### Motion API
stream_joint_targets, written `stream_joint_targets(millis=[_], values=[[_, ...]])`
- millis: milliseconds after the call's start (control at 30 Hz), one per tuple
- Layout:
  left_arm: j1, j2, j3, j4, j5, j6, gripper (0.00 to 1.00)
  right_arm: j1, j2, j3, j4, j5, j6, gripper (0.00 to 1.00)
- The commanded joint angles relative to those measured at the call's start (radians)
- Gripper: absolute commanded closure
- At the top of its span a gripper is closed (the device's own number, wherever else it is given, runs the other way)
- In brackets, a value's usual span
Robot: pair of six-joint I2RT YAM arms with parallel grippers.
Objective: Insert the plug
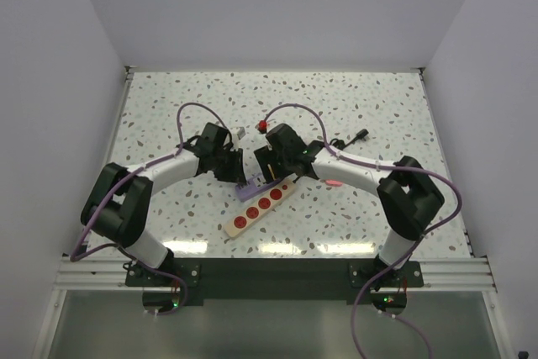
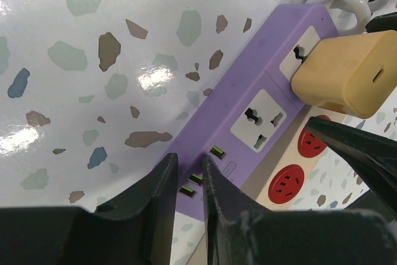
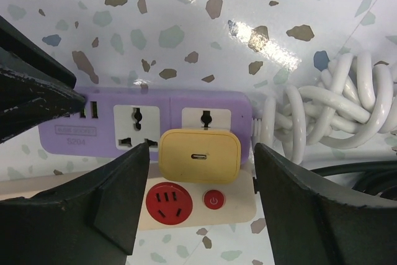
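A yellow plug sits in the purple power strip, in the socket nearest its white cable. It also shows in the left wrist view. My right gripper is open, one finger on each side of the plug with a gap on both sides. My left gripper is shut to a narrow slit, its tips on the strip's far end by the green USB ports. In the top view both grippers, left and right, meet over the strip, and the plug is hidden there.
A beige power strip with red sockets lies alongside the purple one. A coiled white cable lies at the purple strip's end. A black cable end and a small red object lie behind the grippers.
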Motion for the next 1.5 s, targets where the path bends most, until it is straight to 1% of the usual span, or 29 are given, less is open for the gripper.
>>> stream_joint_targets(millis=[0,233,567,667,767,800,867,900,1033,1133,1467], values=[[-0.003,-0.003,-0.04,-0.056,-0.043,0.031,0.74,0.006,0.007,0.044,0.032,0.029,-0.014,0.29],[-0.003,-0.003,-0.044,-0.053,-0.039,0.031,0.74,0.006,0.014,0.042,0.046,0.047,-0.016,0.32],[-0.003,-0.003,-0.047,-0.052,-0.036,0.031,0.74,0.004,0.036,0.068,0.047,0.053,0.003,0.32],[-0.003,-0.003,-0.049,-0.05,-0.036,0.029,0.74,0.006,0.045,0.078,0.03,0.055,0.0,0.36],[-0.003,-0.003,-0.05,-0.052,-0.034,0.029,0.74,0.006,0.048,0.078,0.014,0.055,0.0,0.43],[-0.003,-0.004,-0.05,-0.05,-0.034,0.029,0.74,0.006,0.045,0.073,0.01,0.055,0.0,0.48],[-0.003,-0.004,-0.05,-0.049,-0.034,0.028,0.74,0.006,0.036,0.065,0.003,0.052,0.003,0.52],[-0.003,-0.004,-0.052,-0.047,-0.034,0.028,0.75,0.004,0.031,0.058,-0.002,0.052,0.001,0.57],[-0.003,-0.001,-0.052,-0.049,-0.034,0.026,0.75,0.004,0.011,0.026,-0.007,0.049,0.001,0.65],[-0.003,0.006,-0.053,-0.049,-0.034,0.025,0.75,0.006,-0.004,-0.005,0.004,0.046,0.004,0.69],[-0.003,0.014,-0.044,-0.05,-0.036,0.022,0.76,0.039,-0.032,-0.065,0.032,0.063,0.02,0.75]])
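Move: Right gripper: the yellow plug is between your open fingers, its middle about 1 cm ahead, level left-right and roughly 1 cm lower. The purple power strip under it has its middle some 4 cm left and 2 cm back; the cream strip's is 3 cm left and 7 cm back. The white cable coil sits about 6 cm ahead and 5 cm right. From the left gripper, the plug is some 8 cm right, 3 cm ahead and 1 cm higher. Ease the right gripper forward a good 1 cm and a touch left to bring the pads around the yellow plug, then close on its two sides until the fingers stall and grip firmly. Keeping that grip, draw back towards the cream strip by somewhat under 1 cm. Hold the left gripper still, its fingertips staying on the purple strip's USB end. ##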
